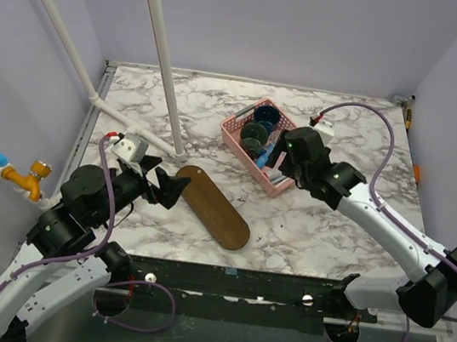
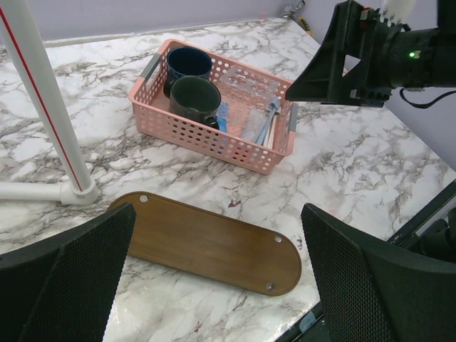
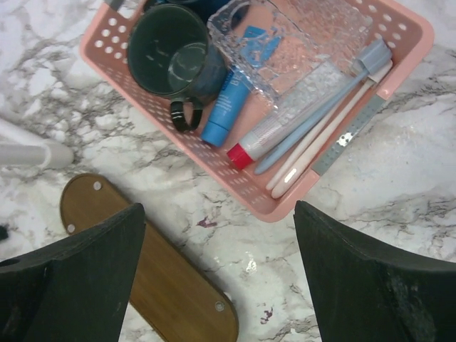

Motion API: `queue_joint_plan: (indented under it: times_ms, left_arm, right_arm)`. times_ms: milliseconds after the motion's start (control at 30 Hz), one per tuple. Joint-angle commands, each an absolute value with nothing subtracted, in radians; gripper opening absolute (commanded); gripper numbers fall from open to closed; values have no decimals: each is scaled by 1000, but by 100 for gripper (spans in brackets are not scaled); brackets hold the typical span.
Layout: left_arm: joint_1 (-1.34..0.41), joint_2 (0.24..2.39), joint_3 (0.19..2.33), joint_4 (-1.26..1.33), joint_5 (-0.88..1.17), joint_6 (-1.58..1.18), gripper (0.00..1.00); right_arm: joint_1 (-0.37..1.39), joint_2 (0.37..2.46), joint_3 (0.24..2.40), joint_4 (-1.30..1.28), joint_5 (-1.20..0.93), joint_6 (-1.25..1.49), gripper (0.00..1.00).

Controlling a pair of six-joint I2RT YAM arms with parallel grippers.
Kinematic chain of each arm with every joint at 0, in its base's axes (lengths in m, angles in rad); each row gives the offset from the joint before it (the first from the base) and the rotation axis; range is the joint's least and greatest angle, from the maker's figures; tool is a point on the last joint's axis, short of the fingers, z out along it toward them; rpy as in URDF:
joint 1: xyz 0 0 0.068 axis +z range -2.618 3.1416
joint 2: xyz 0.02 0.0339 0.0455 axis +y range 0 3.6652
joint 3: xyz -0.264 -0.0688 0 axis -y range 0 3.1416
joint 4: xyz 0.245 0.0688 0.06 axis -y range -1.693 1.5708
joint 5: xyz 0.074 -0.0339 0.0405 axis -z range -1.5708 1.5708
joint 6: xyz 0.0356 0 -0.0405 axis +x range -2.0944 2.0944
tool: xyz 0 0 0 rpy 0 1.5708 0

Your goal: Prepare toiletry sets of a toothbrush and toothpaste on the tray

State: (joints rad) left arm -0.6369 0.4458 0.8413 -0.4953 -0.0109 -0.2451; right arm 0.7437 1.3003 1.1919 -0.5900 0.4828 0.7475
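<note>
The brown oval tray (image 1: 213, 206) (image 2: 206, 242) (image 3: 164, 292) lies bare on the marble, near the front edge. In the pink basket (image 3: 285, 206) lie a white toothbrush (image 3: 335, 132), a pale blue toothbrush (image 3: 313, 121), a blue toothpaste tube (image 3: 222, 110) and a clear tube with a red cap (image 3: 260, 137). My right gripper (image 1: 285, 169) (image 3: 219, 208) hangs open above the basket's near corner, with nothing between its fingers. Over the tray's left end my left gripper (image 1: 164, 180) (image 2: 217, 212) is open and holds nothing.
Two dark cups (image 2: 191, 96) (image 3: 167, 50) and a clear glass dish (image 3: 299, 39) share the basket (image 1: 235, 138) (image 2: 206, 142). A white pole (image 1: 163, 58) (image 2: 43, 92) stands on a foot left of the basket. The table's front edge (image 1: 282, 275) runs just beyond the tray.
</note>
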Motion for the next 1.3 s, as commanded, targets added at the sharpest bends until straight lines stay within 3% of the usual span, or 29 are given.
queue_joint_plan:
  times_ms: [0, 967, 1267]
  left_arm:
    - [-635, 439, 833, -477, -37, -245, 99]
    - [-635, 431, 835, -495, -54, -259, 99]
    - [-635, 443, 836, -499, -57, -260, 99]
  right_arm:
    - [699, 1370, 1214, -649, 507, 828, 87]
    - [457, 1598, 1141, -585, 396, 911, 66]
    - [433, 1640, 1131, -551, 364, 900, 50]
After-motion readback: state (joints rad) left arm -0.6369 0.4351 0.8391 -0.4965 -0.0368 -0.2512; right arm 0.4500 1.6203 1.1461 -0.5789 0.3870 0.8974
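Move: The toothbrushes in the pink basket lie about 9 cm ahead of the empty right hand, 9 cm to its right and 18 cm below. The clear toothpaste is some 10 cm ahead, 5 cm right; the blue toothpaste 14 cm ahead, 1 cm right; the green mug 16 cm ahead, 5 cm left. From the left hand the toothbrushes are about 21 cm ahead, 34 cm right and 27 cm below. Right hand sinks 13 cm, veering right and forward towards the toothbrush handles, tipping down, turning clockwise, fingers half-closing. ##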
